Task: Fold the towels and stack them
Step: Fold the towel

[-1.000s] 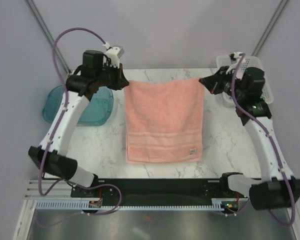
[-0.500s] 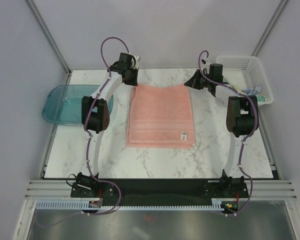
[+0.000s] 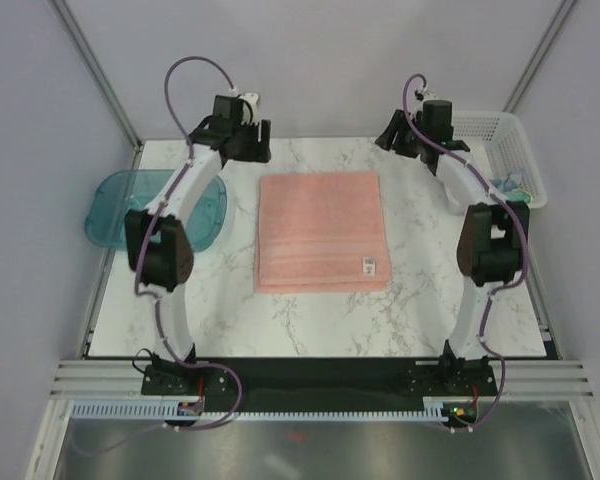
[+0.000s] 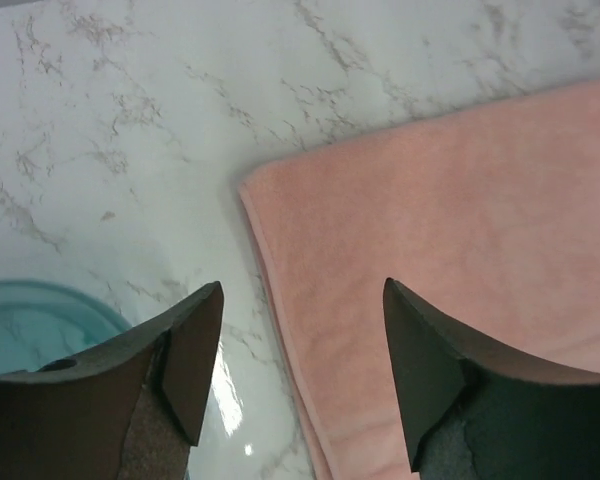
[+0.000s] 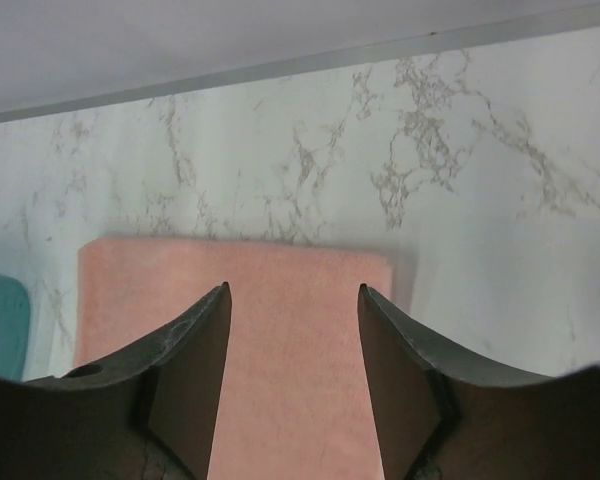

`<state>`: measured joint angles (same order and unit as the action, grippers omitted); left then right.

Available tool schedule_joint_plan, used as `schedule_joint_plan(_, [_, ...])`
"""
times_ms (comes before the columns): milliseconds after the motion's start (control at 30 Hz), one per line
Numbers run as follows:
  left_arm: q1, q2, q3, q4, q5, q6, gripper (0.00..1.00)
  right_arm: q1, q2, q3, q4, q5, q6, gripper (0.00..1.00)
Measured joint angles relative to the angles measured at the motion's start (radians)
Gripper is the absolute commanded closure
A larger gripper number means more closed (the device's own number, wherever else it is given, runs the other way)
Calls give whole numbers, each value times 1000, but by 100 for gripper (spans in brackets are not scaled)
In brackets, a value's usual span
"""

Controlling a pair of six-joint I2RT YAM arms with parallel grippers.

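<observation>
A salmon-pink towel [image 3: 322, 230] lies flat on the marble table, folded in half, with a small white tag [image 3: 369, 266] near its front right corner. My left gripper [image 3: 248, 152] hovers open well above the towel's far left corner [image 4: 280, 200], holding nothing; the towel [image 4: 460, 260] shows under its right finger. My right gripper [image 3: 398, 140] hovers open over the far right corner, and the towel [image 5: 290, 340] shows between its fingers, untouched. A bit of pale yellow and teal cloth [image 3: 512, 186] peeks out of the basket at the right.
A white mesh basket [image 3: 485, 128] stands at the table's far right corner. A translucent teal tray [image 3: 120, 205] sits off the left edge, and shows as tray [image 4: 30, 320] in the left wrist view. The back wall is close behind both grippers.
Both grippers laid the towel's lifted edge down at the far side, let go of its corners and opened. They now hang just behind the flat, folded towel.
</observation>
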<state>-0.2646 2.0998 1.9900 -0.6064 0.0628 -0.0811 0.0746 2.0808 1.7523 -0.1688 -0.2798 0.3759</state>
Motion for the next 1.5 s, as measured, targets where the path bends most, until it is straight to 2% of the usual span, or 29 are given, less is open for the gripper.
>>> schedule_joint_plan(100, [-27, -273, -226, 9, 27, -50, 37, 49, -192, -120, -103, 56, 29, 51])
schedule_joint_plan(200, [-84, -494, -431, 13, 52, -112, 38, 108, -431, -348, -152, 104, 88, 53])
schedule_joint_plan(267, [-138, -600, -571, 13, 51, -156, 38, 157, -526, -463, -174, 129, 118, 53])
schedule_joint_plan(300, [-166, -636, -639, 9, 48, -182, 42, 172, -558, -517, -184, 140, 132, 53])
schedule_joint_plan(400, [-227, -684, -836, 11, 48, -263, 44, 207, -638, -714, -222, 175, 183, 53])
schedule_joint_plan(500, [-230, -689, -1025, 27, 45, -351, 49, 210, -679, -888, -256, 228, 248, 53])
schedule_joint_plan(600, [-225, -689, -1144, 48, 45, -417, 50, 207, -729, -1006, -257, 251, 312, 53])
schedule_joint_plan(867, [-225, -688, -1212, 177, 45, -499, 48, 207, -792, -1138, -158, 282, 446, 53])
schedule_joint_plan(1300, [-225, -647, -1228, 253, 43, -533, 54, 207, -798, -1226, -40, 324, 544, 53])
schedule_joint_plan(1500, [-225, -627, -1241, 272, 43, -546, 59, 207, -806, -1250, -3, 335, 557, 63])
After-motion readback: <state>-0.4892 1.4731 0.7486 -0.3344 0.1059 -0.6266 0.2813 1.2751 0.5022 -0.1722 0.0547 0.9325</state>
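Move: The towel lies flat below us. Its near-left corner is about 30 cm back towards me from my left hand, hardly to either side and 17 cm down; the far-left corner is some 3 cm back and the teal tray's middle 12 cm back, 26 cm left. From my right hand the near-right corner is roughly 34 cm back, sideways level, 17 cm below; the white tag is 29 cm back, 5 cm left, and the far-right corner 5 cm back, 2 cm left. I swing both empty hands back over the towel from its far edge to its near corners, about 30 cm, arching up a little first and then sinking to finish some 15 cm lower. Both wrists tip down by about 30 degrees, the right also turning clockwise; my half-open fingers narrow around the corners without shutting. ##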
